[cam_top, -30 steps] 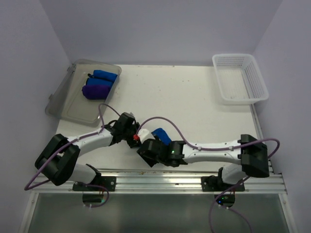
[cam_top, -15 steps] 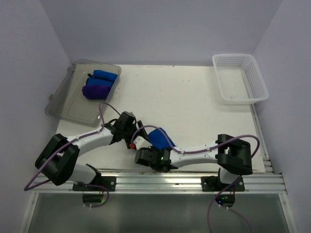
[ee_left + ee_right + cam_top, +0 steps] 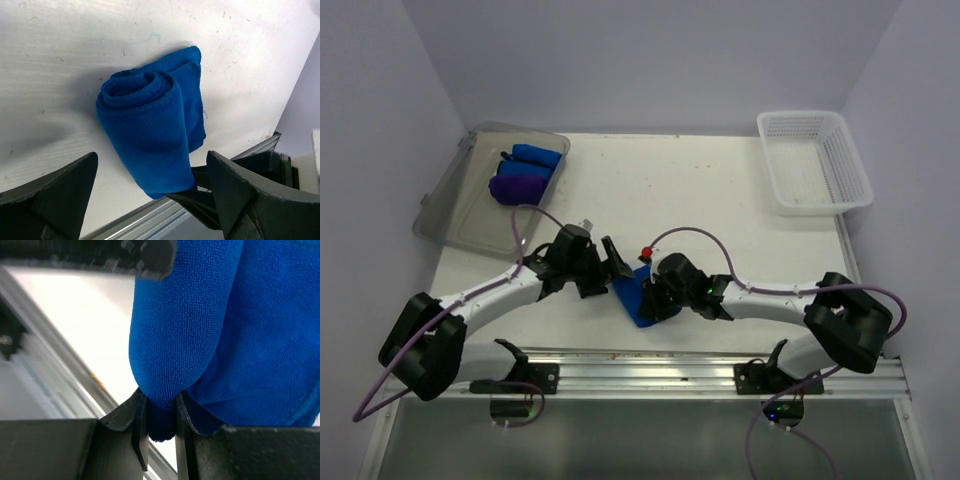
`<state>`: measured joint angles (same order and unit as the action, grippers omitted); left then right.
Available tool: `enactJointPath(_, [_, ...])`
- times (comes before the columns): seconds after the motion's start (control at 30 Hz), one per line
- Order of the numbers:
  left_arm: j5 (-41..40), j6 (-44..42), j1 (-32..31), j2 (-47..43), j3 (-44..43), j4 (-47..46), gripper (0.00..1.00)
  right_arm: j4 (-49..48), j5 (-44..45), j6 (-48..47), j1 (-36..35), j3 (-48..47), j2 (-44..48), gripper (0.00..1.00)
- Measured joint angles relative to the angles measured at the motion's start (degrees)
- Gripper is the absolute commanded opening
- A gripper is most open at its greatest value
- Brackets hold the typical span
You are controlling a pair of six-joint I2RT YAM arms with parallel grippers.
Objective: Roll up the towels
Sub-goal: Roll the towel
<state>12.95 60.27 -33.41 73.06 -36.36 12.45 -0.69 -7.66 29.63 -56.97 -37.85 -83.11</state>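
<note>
A rolled royal blue towel (image 3: pixel 636 303) lies near the table's front edge, between the two arms. In the left wrist view the towel (image 3: pixel 150 125) shows its spiral end. My left gripper (image 3: pixel 150 159) stands wide open around it without touching, and in the top view this left gripper (image 3: pixel 612 268) sits just left of the roll. My right gripper (image 3: pixel 161 426) is shut on a fold at the near end of the towel (image 3: pixel 185 330). From above, the right gripper (image 3: pixel 652 292) meets the roll from the right. Rolled towels, blue (image 3: pixel 535 155) and purple (image 3: pixel 517 187), lie in the tray.
The clear grey tray (image 3: pixel 470 215) sits at the back left corner. A white mesh basket (image 3: pixel 815 190) stands at the back right. The metal rail (image 3: pixel 650 375) runs along the front edge, close below the towel.
My left gripper has opened wide and let go of the blue towel. The right gripper has swung round to the roll's right side and shut on its near end.
</note>
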Motion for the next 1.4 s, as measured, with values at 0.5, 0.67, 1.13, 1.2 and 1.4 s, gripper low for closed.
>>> enactJointPath(0.5, [5.2,-0.2,-0.2,10.2,3.5,-11.8,0.51,-19.6,-25.2,12.5,11.3,8.9,-3.8,0.29])
enactJointPath(0.67, [5.9,-0.9,-0.4,10.6,2.8,-11.6,0.44,-8.5,-20.9,8.3,11.0,6.7,1.9,0.58])
enactJointPath(1.13, [5.0,-2.9,-0.5,10.6,-0.7,-4.5,0.44,24.6,26.0,-8.2,-15.7,-21.8,1.5,0.68])
enactJointPath(1.2, [4.9,-2.9,-0.5,10.6,-1.0,-4.0,0.44,27.2,31.4,-9.4,-19.0,-24.6,-4.0,0.68])
enactJointPath(1.4, [4.8,-2.9,-0.5,10.6,-1.3,-3.3,0.45,31.8,40.2,-8.9,-22.6,-28.4,-15.9,0.59])
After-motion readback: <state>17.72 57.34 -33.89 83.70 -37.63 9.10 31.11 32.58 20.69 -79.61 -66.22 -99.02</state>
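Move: The towel roll's far end lies about 1 cm back, 2 cm right and 5 cm below the open left hand. The right hand already grips the roll's near end, at its fingers. The loose flap still to be rolled lies to the right of the roll, about 4 cm right of the right hand, some 2 cm ahead and 2 cm lower. Left sinks 4 cm, pinches the roll's far end; right twists about 25 degrees, releases, rises 10 cm, descends open. ##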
